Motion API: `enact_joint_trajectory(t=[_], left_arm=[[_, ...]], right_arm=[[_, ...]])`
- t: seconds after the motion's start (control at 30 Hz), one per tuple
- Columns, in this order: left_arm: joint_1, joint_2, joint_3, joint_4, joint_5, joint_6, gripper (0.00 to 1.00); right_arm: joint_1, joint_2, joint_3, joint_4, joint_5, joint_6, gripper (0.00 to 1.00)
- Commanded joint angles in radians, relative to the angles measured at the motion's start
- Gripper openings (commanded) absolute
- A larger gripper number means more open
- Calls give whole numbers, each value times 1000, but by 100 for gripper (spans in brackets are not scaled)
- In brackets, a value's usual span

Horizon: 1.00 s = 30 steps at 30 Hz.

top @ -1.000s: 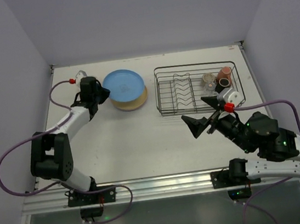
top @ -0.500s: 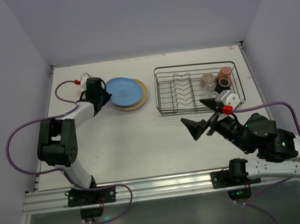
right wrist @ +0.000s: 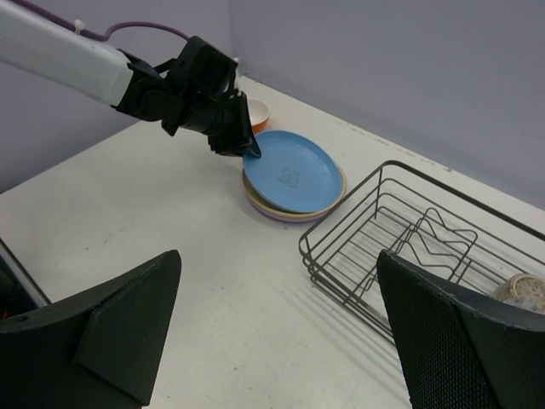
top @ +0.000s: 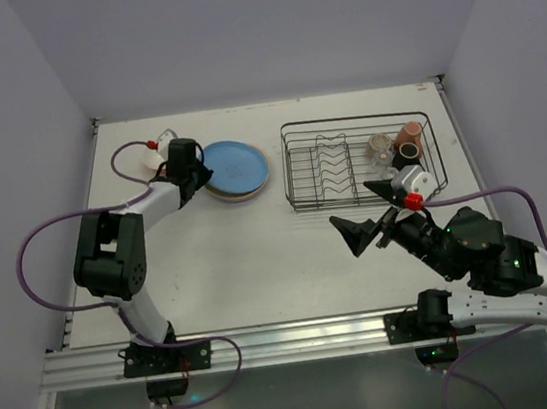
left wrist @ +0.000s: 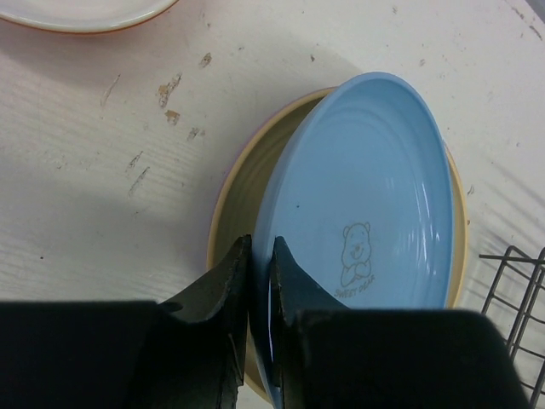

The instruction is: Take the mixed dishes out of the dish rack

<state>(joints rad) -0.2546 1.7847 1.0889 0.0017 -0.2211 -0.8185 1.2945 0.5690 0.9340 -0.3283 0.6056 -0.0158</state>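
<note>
A blue plate (top: pixel 238 164) lies on a tan plate (left wrist: pixel 243 192), which rests on a lilac plate (right wrist: pixel 285 216), left of the dish rack (top: pixel 295 176). My left gripper (left wrist: pixel 260 251) is shut on the blue plate's (left wrist: pixel 366 196) near rim, one finger above and one below. The blue plate tilts slightly on the stack. In the rack's right end stand a clear glass (top: pixel 380 145), a pinkish-brown mug (top: pixel 410 132) and a dark mug (top: pixel 406 152). My right gripper (top: pixel 367 210) hovers wide open in front of the rack, holding nothing.
An orange bowl (right wrist: pixel 255 111), white inside, sits left of the plate stack near my left arm. The rack's (right wrist: pixel 341 256) plate prongs stand bare. The back and side walls close in the table. The rack's corner (left wrist: pixel 511 290) is right of the stack.
My left gripper has moved right with the blue plate, which now lies lower and more squarely over the tan plate. The right arm has barely moved.
</note>
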Motion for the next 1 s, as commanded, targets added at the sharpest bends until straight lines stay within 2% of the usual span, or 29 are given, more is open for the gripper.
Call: enact_joint_trajectory(t=[0.0,0.13,0.17,0.23,0.27,0.37,0.47,0.63,0.73,0.77,0.83,0.87,0.9,0.97], left_arm=[[-6,8,42,1,-55,1,15],[-9,10,46,-37,-63,-1,26],[-12,10,49,-45,-73,-1,35],[-18,4,60,-71,-92,5,46],[-29,1,66,-83,-116,10,57],[-58,-2,101,-149,-206,34,70],[-81,16,157,-239,-277,56,72],[-98,21,163,-255,-296,62,70],[-110,-2,155,-264,-297,64,69],[-110,-13,145,-263,-290,62,70],[-110,-48,140,-270,-278,62,69],[-112,-66,137,-290,-277,61,68],[-117,-117,125,-298,-281,59,68],[-136,-183,100,-307,-308,67,76]], right_arm=[[-1,-6,-4,31,-15,-3,99],[-1,-23,-12,37,-21,-3,99],[-1,-24,-14,37,-21,-4,99],[-1,-26,-14,38,-24,-4,99],[-1,-24,-15,40,-26,-6,99],[-3,-21,-15,44,-26,-9,99],[-1,-20,-11,43,-35,-9,99],[-1,-17,-24,60,-23,-4,99],[-14,27,-27,60,119,72,99],[-64,41,-20,57,178,101,99],[-179,86,-1,-7,91,216,99],[-345,107,23,-32,-91,262,99],[-424,129,34,-52,-193,317,99],[-576,213,69,-61,-332,361,99]])
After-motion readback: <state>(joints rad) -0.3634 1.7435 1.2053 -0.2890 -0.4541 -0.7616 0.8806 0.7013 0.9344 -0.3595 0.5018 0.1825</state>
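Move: The left gripper still pinches the raised left rim of the blue plate. The plate stack's middle lies about 8 cm right, 2 cm ahead and 5 cm below it; the bowl is some 14 cm left and 9 cm ahead, 4 cm lower. From the open right gripper, the cups in the rack are roughly 29 cm ahead, 20 cm right and 30 cm below, and the rack's middle 30 cm ahead, 12 cm right, 31 cm below. Open the left fingers wide to let go of the blue plate's rim over the stack, sinking barely 1 cm, then back the hand off and up some 3 cm while rolling its left side up about 15 degrees. Hold the right gripper still and open until the left is clear, then start it briskly forward about 7 cm towards the rack, sinking and edging right, turning clockwise nearly 20 degrees and tipping down. ##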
